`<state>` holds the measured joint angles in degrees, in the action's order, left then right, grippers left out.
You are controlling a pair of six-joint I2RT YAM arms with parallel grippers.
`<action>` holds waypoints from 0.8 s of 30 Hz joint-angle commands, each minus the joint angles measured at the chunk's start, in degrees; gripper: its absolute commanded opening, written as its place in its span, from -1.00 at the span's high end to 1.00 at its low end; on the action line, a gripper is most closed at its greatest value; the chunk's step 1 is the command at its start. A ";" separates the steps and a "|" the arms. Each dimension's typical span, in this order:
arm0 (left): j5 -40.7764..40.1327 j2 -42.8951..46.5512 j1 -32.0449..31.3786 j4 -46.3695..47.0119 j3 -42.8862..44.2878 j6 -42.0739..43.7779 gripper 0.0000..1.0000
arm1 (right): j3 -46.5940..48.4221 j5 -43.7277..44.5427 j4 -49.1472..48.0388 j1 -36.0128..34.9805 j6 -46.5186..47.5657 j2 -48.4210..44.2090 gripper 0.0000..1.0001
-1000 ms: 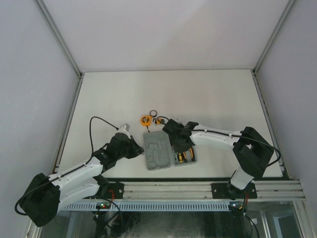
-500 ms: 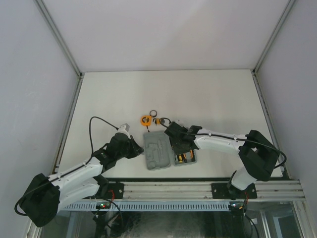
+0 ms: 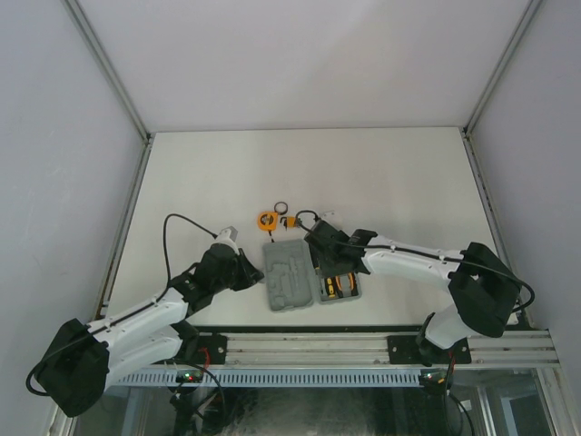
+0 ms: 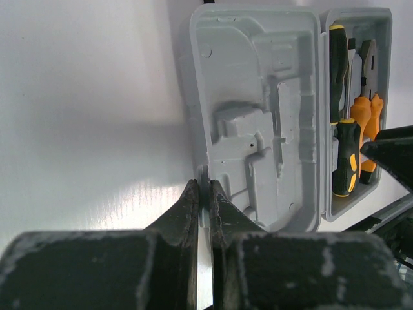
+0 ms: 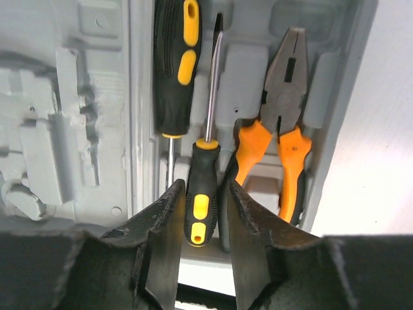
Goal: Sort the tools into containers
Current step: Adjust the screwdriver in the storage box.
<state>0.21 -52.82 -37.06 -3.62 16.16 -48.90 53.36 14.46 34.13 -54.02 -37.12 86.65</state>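
The grey case (image 3: 289,277) lies open near the table's front edge. My left gripper (image 4: 204,183) is shut on the tab at the rim of the case's empty left half (image 4: 258,116). The right half (image 5: 335,97) holds two black-and-yellow screwdrivers (image 5: 175,64) (image 5: 201,194) and orange-handled pliers (image 5: 281,129). My right gripper (image 5: 204,185) stands open astride the handle of the nearer screwdriver, with a gap on each side. The orange tape measure (image 3: 267,219), the black ring (image 3: 281,207) and the hex key set (image 3: 292,221) lie on the table just beyond the case.
Bare white table (image 3: 381,173) stretches beyond the tools, with walls on three sides. The arms' mounting rail (image 3: 318,345) runs along the front edge, close to the case.
My right gripper has opened over the screwdriver, which lies in its recess. That wrist has shifted slightly toward the far side. The left arm has not moved.
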 commanded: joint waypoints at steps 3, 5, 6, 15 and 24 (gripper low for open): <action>0.29 0.72 -0.29 0.19 2.01 0.57 1.00 | 3.54 1.98 -0.71 1.74 1.53 0.70 0.51; 0.26 0.75 -0.29 0.19 1.98 0.50 1.00 | 3.76 1.53 -0.88 2.04 1.84 1.68 0.58; 0.20 0.76 -0.30 0.19 1.96 0.44 0.99 | 3.84 1.21 -1.02 2.18 2.06 2.06 0.62; 0.29 0.57 -0.30 0.23 2.18 0.48 1.00 | 4.47 -0.93 -2.26 2.93 2.83 4.93 0.73; 0.59 0.54 -0.30 0.26 2.38 0.65 1.00 | 4.49 -2.24 -2.19 3.04 2.70 8.12 0.82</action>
<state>0.19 -52.82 -37.06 -3.73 16.16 -48.90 56.66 13.32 34.06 -51.33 -34.72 92.42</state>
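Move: Just under the right hand lies the middle screwdriver, handle nearest, its middle at the yellow collar about 3 cm ahead and 3 cm below. At the same height, the other screwdriver lies roughly 3 cm ahead and 2 cm left, and the pliers 4 cm ahead and 4 cm right. The empty lid tray is centred some 10 cm left, level with the hand. From the left hand, the middle screwdriver lies about 16 cm right and 1 cm ahead, slightly lower. Sliding about 1.5 cm forward along the middle screwdriver's handle towards its collar, the right hand rises slightly at first, then sinks some 2 cm onto the front of the handle. Its fingers close from about a third open to nearly shut, the wrist barely turning. The left hand stays pinched on the lid tray's outer edge. ##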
